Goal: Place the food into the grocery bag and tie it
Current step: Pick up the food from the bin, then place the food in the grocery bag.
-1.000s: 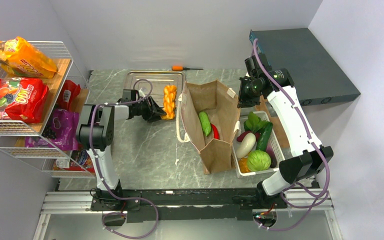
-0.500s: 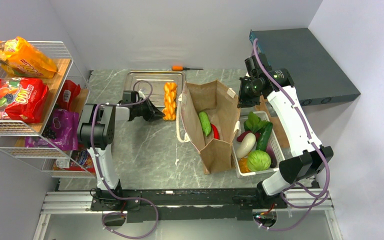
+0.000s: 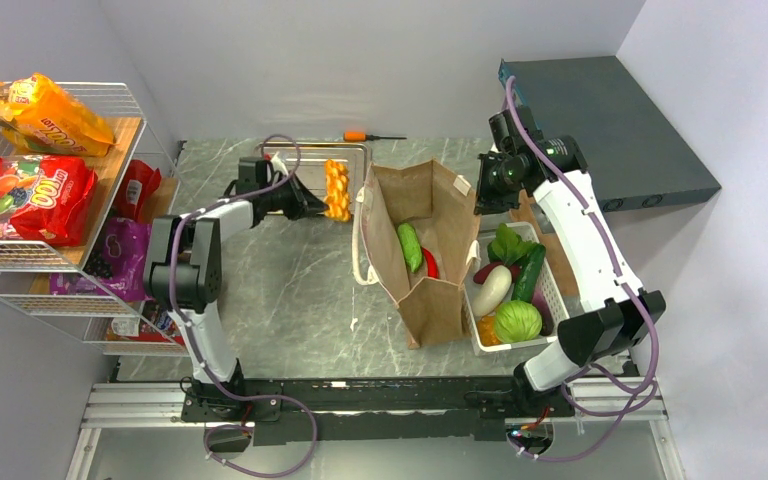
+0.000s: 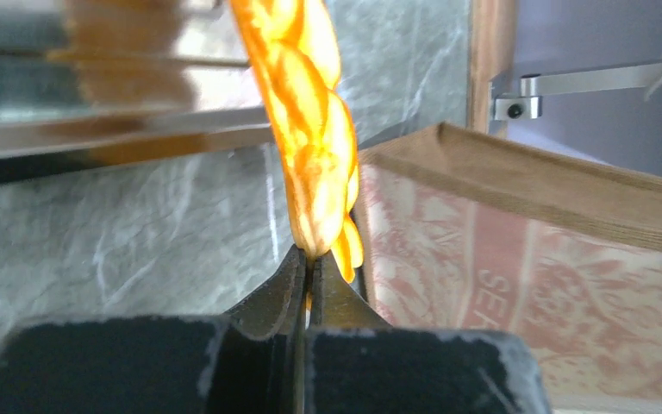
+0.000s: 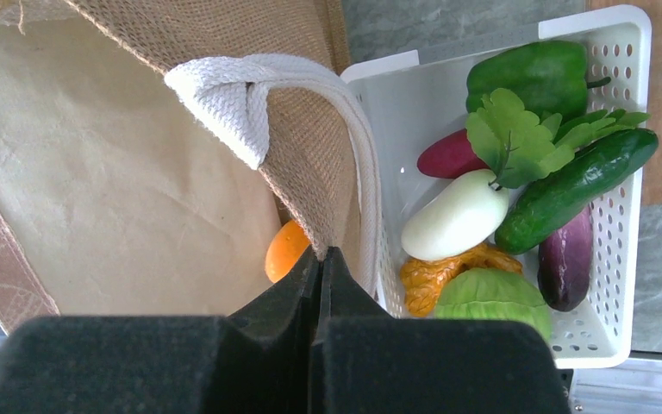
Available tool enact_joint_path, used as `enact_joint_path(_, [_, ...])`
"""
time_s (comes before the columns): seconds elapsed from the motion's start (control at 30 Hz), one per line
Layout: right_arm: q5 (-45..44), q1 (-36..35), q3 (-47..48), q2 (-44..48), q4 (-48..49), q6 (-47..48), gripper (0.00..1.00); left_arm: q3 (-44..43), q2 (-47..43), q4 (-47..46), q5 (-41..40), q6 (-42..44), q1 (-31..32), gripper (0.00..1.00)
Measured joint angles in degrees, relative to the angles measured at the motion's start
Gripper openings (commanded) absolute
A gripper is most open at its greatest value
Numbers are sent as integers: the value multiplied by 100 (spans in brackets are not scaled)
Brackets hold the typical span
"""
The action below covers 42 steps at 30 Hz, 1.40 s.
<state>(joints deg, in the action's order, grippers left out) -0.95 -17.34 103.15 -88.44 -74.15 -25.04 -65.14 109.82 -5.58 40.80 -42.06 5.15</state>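
The brown grocery bag [image 3: 430,290] lies open in the middle of the table, with a light green vegetable [image 3: 409,246] and a red chili [image 3: 430,262] inside. My left gripper [image 3: 312,208] is shut on the end of the orange braided piece [image 3: 337,190], holding it lifted just left of the bag's mouth; it hangs from the jaws in the left wrist view [image 4: 310,129]. My right gripper [image 3: 482,190] is shut on the bag's far right rim [image 5: 310,164] beside its white handle [image 5: 250,95]. An orange item [image 5: 286,248] shows inside the bag.
A white basket [image 3: 550,290] of vegetables stands right of the bag. A metal tray [image 3: 290,160] and an orange screwdriver [image 3: 365,135] lie at the back. A wire rack [image 3: 80,200] with snack packets [image 3: 25,195] stands at the left.
My left gripper has lifted the braided piece off the tray's edge and moved it up and back, close to the bag's mouth. The right arm has not moved.
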Motion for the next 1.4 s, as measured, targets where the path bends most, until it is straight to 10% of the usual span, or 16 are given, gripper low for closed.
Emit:
enact_joint_path(0.87, [426,-2,564,-544,-7,-638,0,-710,-2911,1010,-494,-195,101,0])
enact_joint_path(1.4, [896,-4,52,-33,654,-859,0,-2094,-4074,3720,-1484,28,1392,0])
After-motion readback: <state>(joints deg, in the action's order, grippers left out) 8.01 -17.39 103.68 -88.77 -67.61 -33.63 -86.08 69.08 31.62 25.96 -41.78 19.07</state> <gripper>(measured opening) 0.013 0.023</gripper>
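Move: The left hand already grips one end of the braided bread. The grocery bag it is bound for has its middle about 13 cm back and 13 cm to the right, some 4 cm higher; the green gourd inside lies roughly 6 cm back, 13 cm right and 6 cm below the hand. The metal tray is centred about 13 cm ahead, 2 cm left and 8 cm below. From the right hand, already pinching the bag's rim, the bag's middle is roughly 9 cm left, 2 cm back and 13 cm down. Keeping its fingers shut on the bread's end, the left hand lifts steeply away from the tray by about 31 cm, and from halfway up also draws back some 15 cm with a slight drift right, fingers tipping up about 25 degrees, until it is above and to the left of the bag's mouth. Meanwhile the right hand, still pinching the rim, eases the bag's edge about 4 cm left and a little up, rolling so that its left side rises. ##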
